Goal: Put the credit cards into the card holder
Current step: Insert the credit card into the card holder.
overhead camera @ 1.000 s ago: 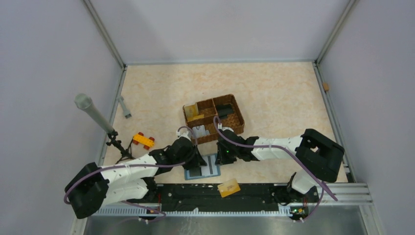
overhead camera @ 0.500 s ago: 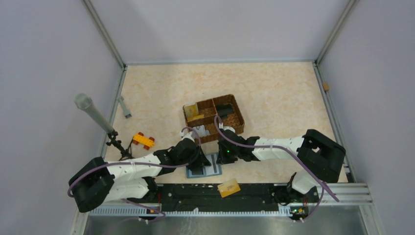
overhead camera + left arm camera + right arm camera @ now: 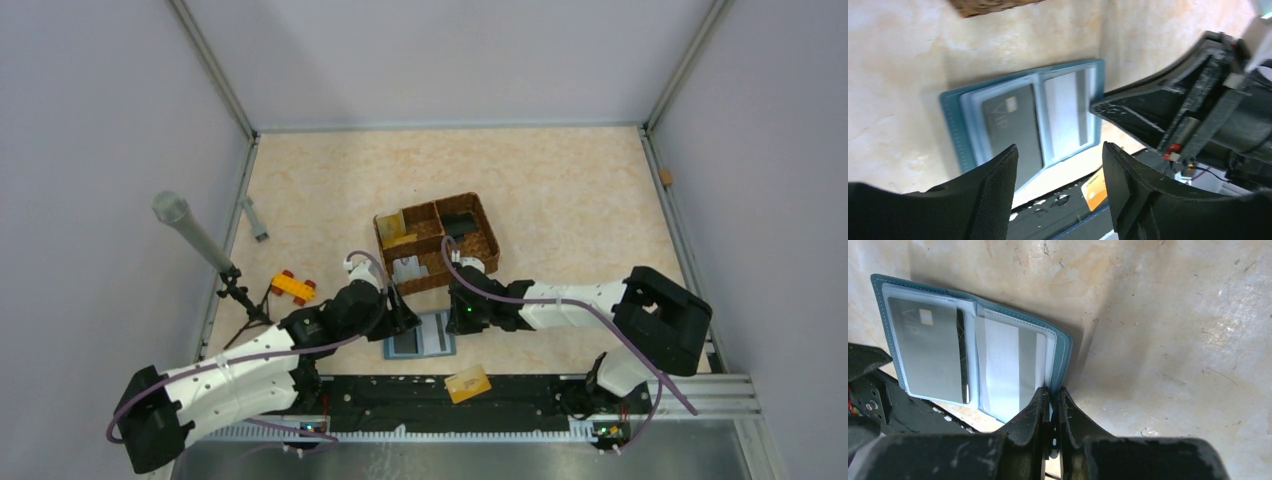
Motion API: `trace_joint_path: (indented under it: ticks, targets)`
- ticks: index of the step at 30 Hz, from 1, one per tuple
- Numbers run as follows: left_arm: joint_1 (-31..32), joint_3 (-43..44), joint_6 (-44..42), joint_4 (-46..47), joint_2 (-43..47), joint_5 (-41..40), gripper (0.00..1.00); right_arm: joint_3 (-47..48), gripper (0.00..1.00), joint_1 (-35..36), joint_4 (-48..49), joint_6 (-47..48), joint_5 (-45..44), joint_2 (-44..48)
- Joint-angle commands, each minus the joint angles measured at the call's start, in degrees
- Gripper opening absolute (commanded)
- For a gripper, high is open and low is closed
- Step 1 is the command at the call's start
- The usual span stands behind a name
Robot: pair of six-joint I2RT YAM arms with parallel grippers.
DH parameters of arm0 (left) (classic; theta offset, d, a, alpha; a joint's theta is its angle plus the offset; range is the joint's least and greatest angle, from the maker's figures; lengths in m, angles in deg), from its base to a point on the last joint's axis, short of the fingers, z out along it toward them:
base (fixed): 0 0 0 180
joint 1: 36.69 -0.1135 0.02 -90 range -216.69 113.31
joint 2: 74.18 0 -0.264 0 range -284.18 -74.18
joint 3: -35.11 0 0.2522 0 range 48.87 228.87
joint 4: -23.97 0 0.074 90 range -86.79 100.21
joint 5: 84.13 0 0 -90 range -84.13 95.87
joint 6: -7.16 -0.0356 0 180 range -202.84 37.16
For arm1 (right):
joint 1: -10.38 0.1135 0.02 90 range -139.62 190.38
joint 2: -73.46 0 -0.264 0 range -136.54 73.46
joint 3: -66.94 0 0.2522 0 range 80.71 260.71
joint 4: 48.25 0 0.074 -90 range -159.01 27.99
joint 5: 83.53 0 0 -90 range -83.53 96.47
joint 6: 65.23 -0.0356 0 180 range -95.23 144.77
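The teal card holder (image 3: 420, 336) lies open on the table near the front edge. A grey credit card (image 3: 1012, 127) sits in its left pocket (image 3: 930, 356). The right pocket shows a white face with a grey stripe (image 3: 1013, 367). My left gripper (image 3: 1060, 162) hovers open over the holder's back left part, with nothing between its fingers. My right gripper (image 3: 1051, 396) is shut on the holder's right edge (image 3: 453, 322). An orange credit card (image 3: 467, 383) lies on the black rail in front, also seen between the left fingers (image 3: 1094, 188).
A brown wicker basket (image 3: 437, 240) with compartments stands just behind the holder. A yellow-and-red toy block (image 3: 293, 287) lies to the left, beside a microphone on a small tripod (image 3: 192, 232). A grey bar (image 3: 254, 218) lies at the back left.
My left gripper has opened and risen from the holder, leaving the grey card in the left pocket. The right gripper has kept its pinch on the holder's edge.
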Motion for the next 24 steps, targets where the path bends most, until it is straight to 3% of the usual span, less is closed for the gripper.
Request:
trace_joint_path:
  ticks: [1, 12, 16, 24]
  targets:
    - [-2.4, -1.0, -0.8, -7.5, 1.3, -0.4, 0.64, -2.9, 0.00, -0.8, -4.0, 1.4, -3.9, -0.3]
    - [-11.1, -3.7, -3.0, -14.0, 8.0, 2.5, 0.61, -5.3, 0.00, -1.8, -1.9, 1.2, -2.8, -0.7]
    - [-14.4, -6.5, -2.9, -12.4, 10.3, 8.0, 0.54, -5.6, 0.00, -2.1, -1.6, 1.2, -2.6, -0.7]
    - [-15.6, -10.0, -1.2, -8.6, 12.3, 11.2, 0.38, -5.7, 0.00, -2.3, -1.1, 1.2, -2.1, -1.3]
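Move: The open card holder lies almost straight below the left gripper, about 7 cm down, its left edge some 7 cm to the left; the dark card in its left page is about 3 cm left of the fingertips. The basket's middle is about 20 cm ahead and 5 cm right, and the yellow card some 11 cm back and 12 cm right. From the right gripper, which already pinches the right edge, the card holder's middle is about 7 cm left. Bring the left gripper about 6.5 cm left, past the dark card to the card holder's left edge, sinking some 5 cm as you go and easing back about 1 cm at the end. Turn it slightly counter-clockwise and narrow the fingers to under half open, without shutting them. Keep the right gripper still, pinching the right edge. ##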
